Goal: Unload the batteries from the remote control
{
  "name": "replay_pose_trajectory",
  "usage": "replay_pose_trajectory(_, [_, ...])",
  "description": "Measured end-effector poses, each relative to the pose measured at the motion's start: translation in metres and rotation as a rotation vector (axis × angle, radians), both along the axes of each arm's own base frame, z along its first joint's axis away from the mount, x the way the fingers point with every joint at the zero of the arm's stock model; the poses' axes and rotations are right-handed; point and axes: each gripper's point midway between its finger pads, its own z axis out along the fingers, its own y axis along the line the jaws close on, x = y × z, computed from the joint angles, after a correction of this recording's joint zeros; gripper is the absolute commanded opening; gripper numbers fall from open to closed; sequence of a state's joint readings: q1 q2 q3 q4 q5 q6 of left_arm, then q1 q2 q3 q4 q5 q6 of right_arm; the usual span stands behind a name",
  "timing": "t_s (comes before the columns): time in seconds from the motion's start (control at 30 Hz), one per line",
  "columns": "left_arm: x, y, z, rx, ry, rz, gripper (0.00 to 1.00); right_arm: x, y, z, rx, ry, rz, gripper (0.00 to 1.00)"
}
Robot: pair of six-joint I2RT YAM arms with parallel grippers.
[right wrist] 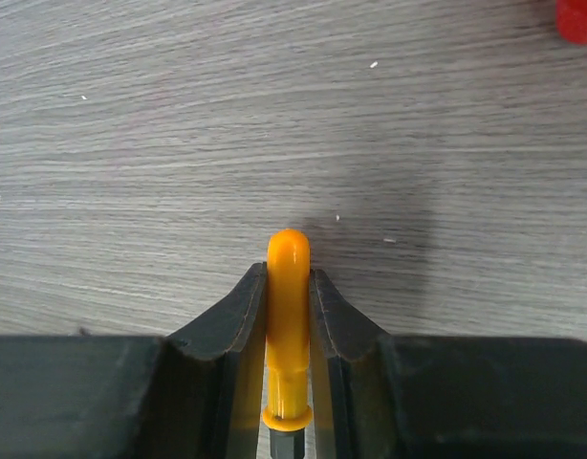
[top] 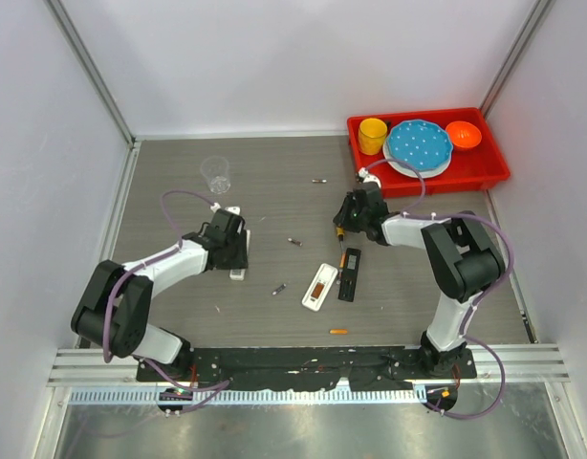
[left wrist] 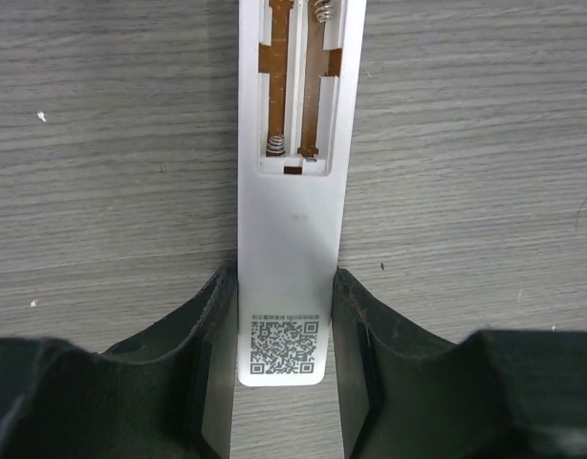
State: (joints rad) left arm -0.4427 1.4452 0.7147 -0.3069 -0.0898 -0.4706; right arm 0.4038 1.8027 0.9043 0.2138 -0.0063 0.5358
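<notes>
My left gripper (left wrist: 282,287) is shut on the sides of a white remote control (left wrist: 292,220), near its QR-code end. Its battery bay (left wrist: 293,86) lies open, showing bare springs and no batteries. In the top view that gripper (top: 234,251) rests on the table at the left. My right gripper (right wrist: 288,273) is shut on an orange-handled tool (right wrist: 288,287); from above it (top: 343,226) hovers behind a second white remote (top: 319,285) with something orange in its bay. Loose dark batteries (top: 294,242) (top: 279,289) (top: 319,181) and an orange one (top: 339,331) lie on the table.
A black remote or cover (top: 349,274) lies beside the second white remote. A red tray (top: 423,182) at the back right holds a yellow cup (top: 373,135), a blue plate (top: 418,143) and an orange bowl (top: 463,135). A clear cup (top: 216,174) stands back left.
</notes>
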Motion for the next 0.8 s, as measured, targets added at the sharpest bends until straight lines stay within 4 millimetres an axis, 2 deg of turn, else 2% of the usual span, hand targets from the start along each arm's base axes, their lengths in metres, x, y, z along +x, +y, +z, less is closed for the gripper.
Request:
replay_pose_trajectory(0.03, [0.002,0.000,0.000,0.001,-0.001,0.008,0.17,0.000,0.000,-0.002,-0.005,0.007,0.002,0.01])
replay_pose_trajectory(0.07, [0.002,0.000,-0.001,-0.001,-0.001,0.015,0.33,0.001,0.000,-0.004,-0.011,0.015,0.004,0.02])
replay_pose_trajectory(0.17, [0.003,-0.001,-0.001,-0.007,-0.002,0.024,0.56,0.012,0.005,-0.004,-0.017,0.015,0.011,0.10])
replay_pose_trajectory(0.23, [0.004,-0.002,0.000,-0.012,-0.007,0.025,0.65,0.016,0.007,-0.004,-0.015,0.012,0.015,0.14])
replay_pose_trajectory(0.3, [0.008,-0.004,0.002,-0.021,-0.022,0.025,0.72,0.017,0.009,-0.004,-0.013,0.012,0.020,0.25])
replay_pose_trajectory(0.33, [0.009,-0.005,0.002,-0.024,-0.027,0.026,0.75,0.017,0.009,-0.004,-0.013,0.012,0.023,0.39])
replay_pose_trajectory(0.4, [0.011,-0.005,0.003,-0.027,-0.034,0.024,0.81,0.017,0.010,-0.004,-0.012,0.012,0.029,0.51])
replay_pose_trajectory(0.43, [0.011,-0.005,0.004,-0.027,-0.036,0.023,0.84,0.017,0.011,-0.003,-0.005,0.008,0.035,0.65])
replay_pose_trajectory(0.47, [0.011,-0.005,0.004,-0.028,-0.039,0.023,0.90,0.019,0.012,-0.001,-0.007,0.000,0.037,0.75])
replay_pose_trajectory(0.5, [0.012,-0.006,0.005,-0.029,-0.042,0.023,0.96,0.020,0.014,0.001,0.002,-0.008,0.045,0.81])
replay_pose_trajectory(0.6, [0.014,-0.007,0.012,-0.040,-0.064,0.020,1.00,0.023,0.016,0.007,-0.008,-0.035,0.061,0.82])
replay_pose_trajectory(0.8, [0.024,-0.016,0.042,-0.111,-0.170,0.004,1.00,0.022,0.015,0.008,-0.019,-0.037,0.071,0.84])
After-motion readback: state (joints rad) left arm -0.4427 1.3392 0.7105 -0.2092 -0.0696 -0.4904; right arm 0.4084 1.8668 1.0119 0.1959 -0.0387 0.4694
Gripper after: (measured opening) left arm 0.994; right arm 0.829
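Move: The left fingers still grip a white remote near its coded end; its middle lies about 3 cm ahead of them and 1 cm to the right. One loose battery is some 6 cm ahead and 14 cm right, another 6 cm back and 10 cm right. The right fingers hold the screwdriver's yellow handle, its middle about 5 cm back. From that hand, the orange battery is 11 cm back and 1 cm right, and the black remote 15 cm back and 3 cm right. Forward and a little left, some 2 cm in all, the right hand slides the screwdriver low over the table, then spreads its fingers off the handle and rises about 1 cm. The left hand stays low over the white remote while its fingers open wide, then lifts clear about 4 cm, drifting forward and right as the fingers tilt up some 10 degrees. ##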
